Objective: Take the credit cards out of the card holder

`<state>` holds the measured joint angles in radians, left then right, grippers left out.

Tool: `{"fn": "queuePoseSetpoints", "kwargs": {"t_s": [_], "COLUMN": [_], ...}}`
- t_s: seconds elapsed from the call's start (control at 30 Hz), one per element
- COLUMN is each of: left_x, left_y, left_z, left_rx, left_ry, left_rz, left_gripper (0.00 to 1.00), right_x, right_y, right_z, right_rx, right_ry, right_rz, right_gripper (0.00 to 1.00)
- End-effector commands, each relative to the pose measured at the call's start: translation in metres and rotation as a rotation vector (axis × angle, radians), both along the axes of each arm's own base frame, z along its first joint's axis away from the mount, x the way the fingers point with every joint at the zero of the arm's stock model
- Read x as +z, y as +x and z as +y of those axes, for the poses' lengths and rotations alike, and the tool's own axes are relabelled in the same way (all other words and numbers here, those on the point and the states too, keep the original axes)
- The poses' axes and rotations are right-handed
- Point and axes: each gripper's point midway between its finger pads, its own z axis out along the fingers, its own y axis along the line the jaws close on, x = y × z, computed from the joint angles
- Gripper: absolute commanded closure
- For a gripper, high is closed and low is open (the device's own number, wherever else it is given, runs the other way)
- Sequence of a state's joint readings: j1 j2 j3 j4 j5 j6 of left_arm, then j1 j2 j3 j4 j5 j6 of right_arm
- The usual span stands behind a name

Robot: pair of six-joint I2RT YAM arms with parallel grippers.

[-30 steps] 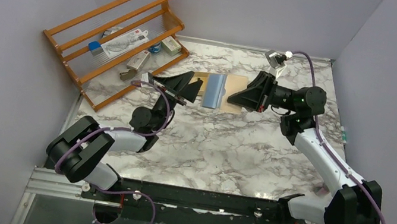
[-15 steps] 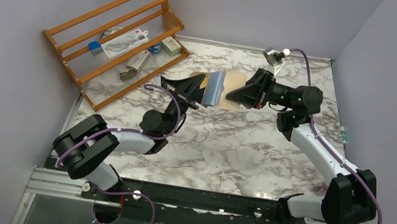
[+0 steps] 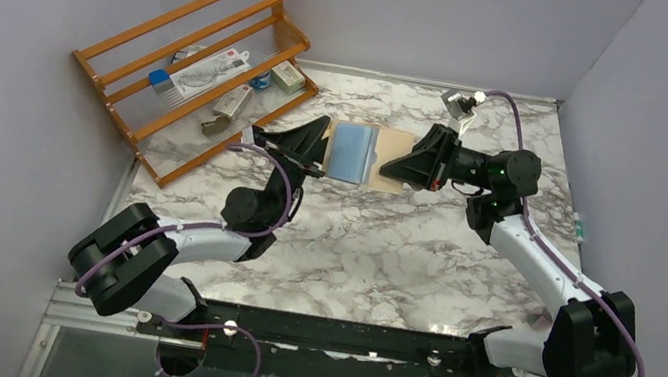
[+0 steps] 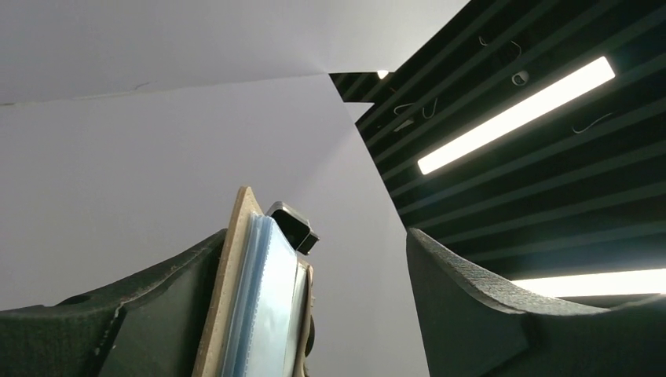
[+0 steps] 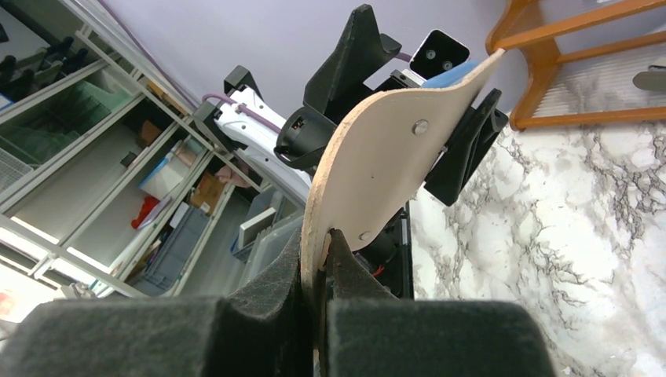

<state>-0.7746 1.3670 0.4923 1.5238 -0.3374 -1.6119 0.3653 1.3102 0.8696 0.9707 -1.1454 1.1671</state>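
Note:
The tan card holder (image 3: 394, 156) is held open off the marble table between both grippers. A light blue stack of plastic, the credit cards (image 3: 353, 154) in their pockets, shows on its inner face; I cannot tell single cards apart. My right gripper (image 3: 398, 168) is shut on the holder's tan edge (image 5: 393, 157), with both fingers (image 5: 259, 306) pinching the leather. My left gripper (image 3: 314, 148) is open. In the left wrist view the holder (image 4: 228, 298) and its blue cards (image 4: 263, 314) lean against one finger (image 4: 133, 314). A wide gap separates them from the other finger (image 4: 487, 314).
An orange wooden rack (image 3: 190, 60) with several small items stands at the back left and also shows in the right wrist view (image 5: 550, 71). Lilac walls enclose the marble table (image 3: 370, 255) on three sides.
The blue stack has turned a little more toward the top camera. My left gripper has risen a little. My right gripper still pinches the holder.

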Motion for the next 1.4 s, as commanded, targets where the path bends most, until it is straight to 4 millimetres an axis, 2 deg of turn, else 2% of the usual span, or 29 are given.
{"fn": "queuePoseSetpoints", "kwargs": {"t_s": [0.0,0.23,0.53,1.0,1.17,1.23,1.27,1.37], "left_x": [0.030,0.029,0.032,0.031,0.030,0.030,0.031,0.031], "left_y": [-0.018,-0.019,-0.021,-0.021,-0.020,-0.020,-0.020,-0.021], "left_z": [0.019,0.025,0.025,0.024,0.025,0.025,0.025,0.025], "left_rx": [0.004,0.036,0.040,0.044,0.049,0.047,0.047,0.048], "left_ry": [-0.111,-0.077,-0.060,-0.042,-0.042,-0.043,-0.044,-0.039], "left_rz": [-0.093,-0.070,-0.072,-0.070,-0.065,-0.066,-0.067,-0.066], "left_gripper": [0.24,0.30,0.42,0.48,0.55,0.63,0.70,1.00], "right_x": [0.001,0.000,-0.003,-0.004,-0.005,-0.006,-0.007,-0.010], "right_y": [-0.001,0.002,0.003,0.002,0.002,0.002,0.002,0.003], "right_z": [-0.002,-0.003,-0.003,-0.003,-0.003,-0.003,-0.003,-0.003], "right_rx": [-0.010,-0.022,-0.021,-0.018,-0.017,-0.017,-0.016,-0.018], "right_ry": [0.004,0.002,0.002,0.004,0.004,0.002,0.002,0.000], "right_rz": [-0.034,-0.034,-0.024,-0.025,-0.023,-0.019,-0.019,-0.012], "right_gripper": [0.99,0.99,0.99,0.99,0.99,0.99,0.99,0.99]}}
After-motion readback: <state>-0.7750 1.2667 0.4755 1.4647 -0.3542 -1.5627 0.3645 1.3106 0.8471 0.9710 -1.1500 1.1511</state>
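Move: The card holder hangs open in the right hand's pinch, and its free left cover lies about 3 cm right of the left hand point, 1 cm back and about level, already between the wide-open fingers. The blue card sleeve is 4 cm right and 1 cm back; the tray lies 14 cm ahead, 5 cm right and some 35 cm below. From the right hand, the free cover is about 7 cm left, 1 cm ahead and level. The left hand draws up, left and back by about 3 cm, then eases roughly 1 cm back down and stays there, while its fingers, one on either side of the card holder's free cover, close from wide open to a little under half open, with the cover's edge ending up against one finger. The right hand keeps its shut pinch on the other side of the holder, almost still and sinking only about 1 cm. ##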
